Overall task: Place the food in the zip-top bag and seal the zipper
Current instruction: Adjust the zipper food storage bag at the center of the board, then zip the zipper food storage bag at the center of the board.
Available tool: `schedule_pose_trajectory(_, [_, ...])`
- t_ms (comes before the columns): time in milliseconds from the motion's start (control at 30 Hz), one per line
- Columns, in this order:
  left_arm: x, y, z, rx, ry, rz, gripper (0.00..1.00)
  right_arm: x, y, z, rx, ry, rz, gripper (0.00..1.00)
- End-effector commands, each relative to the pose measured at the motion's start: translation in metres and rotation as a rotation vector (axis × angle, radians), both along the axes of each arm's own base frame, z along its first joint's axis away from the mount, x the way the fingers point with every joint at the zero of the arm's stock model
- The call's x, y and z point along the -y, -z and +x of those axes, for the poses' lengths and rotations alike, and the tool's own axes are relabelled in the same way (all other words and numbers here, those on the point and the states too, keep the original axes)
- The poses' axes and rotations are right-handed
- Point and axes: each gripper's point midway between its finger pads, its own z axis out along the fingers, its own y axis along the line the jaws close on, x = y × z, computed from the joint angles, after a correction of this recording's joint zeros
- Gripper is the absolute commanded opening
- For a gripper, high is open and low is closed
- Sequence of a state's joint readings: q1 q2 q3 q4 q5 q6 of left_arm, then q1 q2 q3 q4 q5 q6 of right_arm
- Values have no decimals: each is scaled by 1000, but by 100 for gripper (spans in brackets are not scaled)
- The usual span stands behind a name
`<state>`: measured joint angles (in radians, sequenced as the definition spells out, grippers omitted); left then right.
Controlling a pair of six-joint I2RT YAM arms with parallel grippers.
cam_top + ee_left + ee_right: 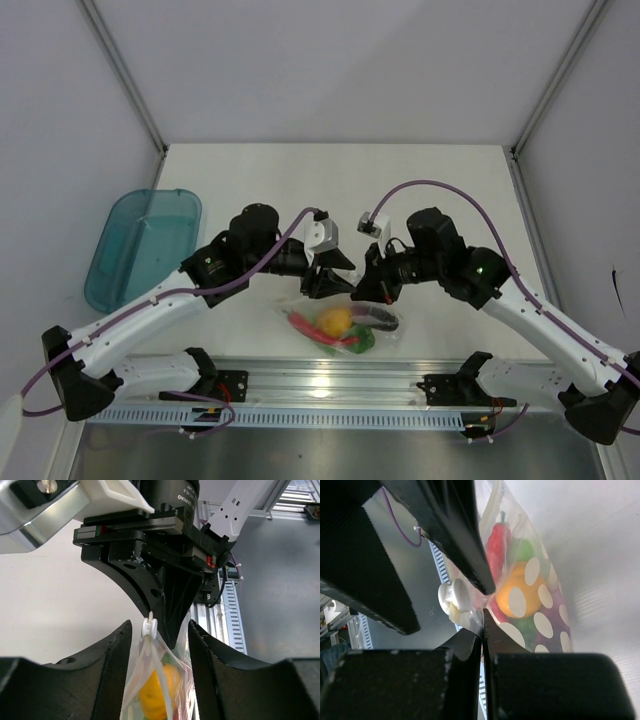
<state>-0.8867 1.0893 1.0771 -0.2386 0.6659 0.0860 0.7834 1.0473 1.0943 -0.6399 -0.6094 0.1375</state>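
The zip-top bag (392, 334), clear with white dots, sits between both arms with the food inside: a yellow pepper (334, 320), red chili (303, 326), purple eggplant (380, 318) and a green piece (363, 340). My right gripper (482, 617) is shut on the bag's top edge right beside the white slider (454, 597) of the zipper. My left gripper (160, 630) is open, its fingers (117, 655) straddling the bag's mouth and the slider (149, 627). The pepper (155, 690) shows through the film below.
A teal translucent tray (140, 245) lies at the table's left edge. An aluminium rail (330, 380) carrying the arm bases runs along the near edge, just below the bag.
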Motion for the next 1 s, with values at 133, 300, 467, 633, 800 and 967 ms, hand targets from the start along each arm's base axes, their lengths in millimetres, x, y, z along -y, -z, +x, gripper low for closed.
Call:
schedule_pose_trajectory(133, [7, -15, 4, 7, 20, -35, 44, -4, -20, -3, 52, -19, 43, 0])
schedule_pose_trajectory(300, [5, -14, 4, -12, 38, -30, 25, -3, -22, -3, 65, -13, 43, 0])
schedule_pose_trajectory(467, [2, -16, 1, -15, 51, -44, 8, -1, -19, 4, 73, 27, 23, 0])
schedule_pose_trajectory(633, [-2, -6, -2, -38, 64, -16, 1, 4, -29, 18, 130, 120, 39, 0])
schedule_pose_trajectory(800, [-7, -2, -8, -64, 78, -19, 1, 8, -39, 22, 171, 161, 74, 0])
schedule_pose_trajectory(967, [-10, 4, -10, -82, 85, -2, 1, 13, -50, 26, 210, 196, 99, 0])
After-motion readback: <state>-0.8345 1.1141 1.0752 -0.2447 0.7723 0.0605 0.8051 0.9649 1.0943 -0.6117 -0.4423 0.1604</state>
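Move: The white zipper slider sits between the left hand's open fingers, about 1 cm ahead, 1 cm right and 1 cm below. From the left hand the yellow pepper is roughly 8 cm back, 3 cm left, and the eggplant 7 cm back, 6 cm right, both some 10 cm below. From the right hand, already pinching the bag's edge, the slider lies about 3 cm left, neither ahead nor back, and 1 cm higher. Left sinks about 1 cm and pinches the slider; right keeps its bag grip, then rises 2 cm and forward. ##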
